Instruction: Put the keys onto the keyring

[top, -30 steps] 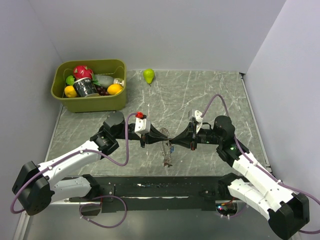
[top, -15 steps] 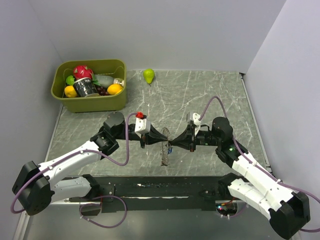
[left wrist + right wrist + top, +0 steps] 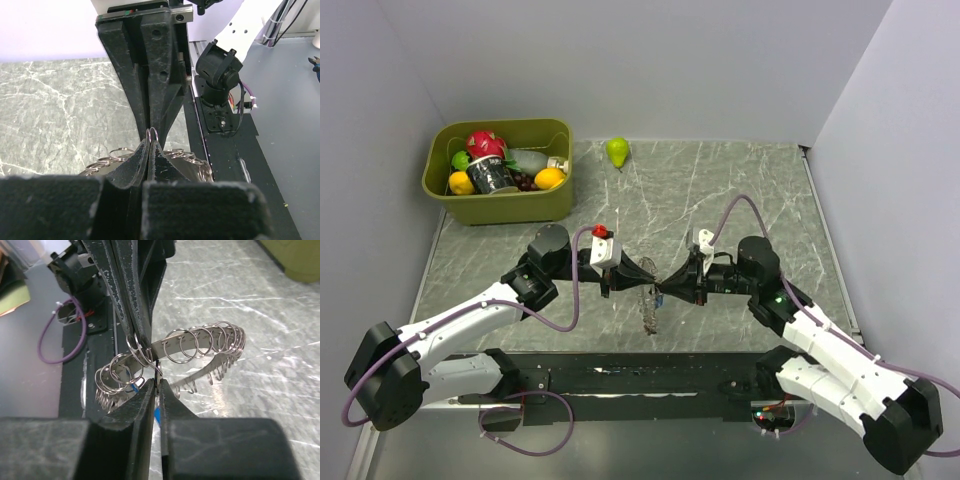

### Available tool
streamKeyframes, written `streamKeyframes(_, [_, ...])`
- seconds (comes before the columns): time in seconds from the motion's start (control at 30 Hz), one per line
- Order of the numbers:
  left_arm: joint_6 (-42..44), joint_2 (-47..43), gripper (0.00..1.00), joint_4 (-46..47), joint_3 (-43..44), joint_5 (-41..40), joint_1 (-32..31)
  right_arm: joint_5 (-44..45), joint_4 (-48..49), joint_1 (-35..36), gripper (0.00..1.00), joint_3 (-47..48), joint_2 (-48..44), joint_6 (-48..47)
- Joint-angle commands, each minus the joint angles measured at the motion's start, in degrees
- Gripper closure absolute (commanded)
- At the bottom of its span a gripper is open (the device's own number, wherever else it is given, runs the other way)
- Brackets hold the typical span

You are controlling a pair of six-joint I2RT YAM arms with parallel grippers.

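Note:
The keyring [image 3: 648, 305] hangs between my two grippers over the marble table, nearly edge-on from above. It is a thin metal band [image 3: 200, 347] strung with several small wire loops. My left gripper [image 3: 652, 279] is shut on it, and one loop pokes out above its fingertips [image 3: 150, 142]. My right gripper [image 3: 669, 285] faces it tip to tip. Its jaws [image 3: 156, 382] pinch a thin piece of its metal, and a blue tag [image 3: 158, 415] shows just below, right at the band. No keys are in view.
An olive bin [image 3: 510, 208] full of toy fruit and a dark can stands at the back left. A green pear [image 3: 617, 151] lies at the back centre. The black base plate [image 3: 650, 378] runs along the table's near edge.
The right arm has shifted only slightly. The keyring has turned from slanted to nearly edge-on. The left arm has barely moved.

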Motion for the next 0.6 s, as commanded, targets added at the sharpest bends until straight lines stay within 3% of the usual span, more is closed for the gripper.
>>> streamKeyframes(0.0, [0.39,-1.98,0.99,5.11,1.03,0.96,-0.26,4.98,-1.60,0.41,0.75,0.86,-2.85,-0.95])
streamKeyframes(0.17, [0.74,-1.98,0.99,4.58,0.86,1.04,-0.18,8.14,-1.69,0.49,0.52,0.60,-4.88,-0.51])
streamKeyframes(0.57, [2.59,-1.54,0.99,1.77,1.12,-0.97,-0.26,12.72,-0.10,0.58,0.27,0.07,-8.31,0.02])
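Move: Right at the left hand's fingertips, which still pinch it, is the small loop at the top of the keyring; the key lies some 2 cm to the right of this hand, about 1 cm back and 1 cm lower. From the right hand the loop is roughly 2 cm to the left, level fore and aft and about 1 cm higher, with the key still at its own tips. The keyring hoop's middle hangs about 2 cm to the left and 6 cm below, straight ahead 0; the blue tag is about 5 cm below and 1 cm back. Opening wide, the right fingers let go of the key at the loop, and the hand backs off up, to the right and forward in about equal parts, some 3 cm in all, away from the left fingertips. It turns about 10 degrees clockwise as it goes. The left hand stays in place and keeps its pinch on the keyring's loop. ##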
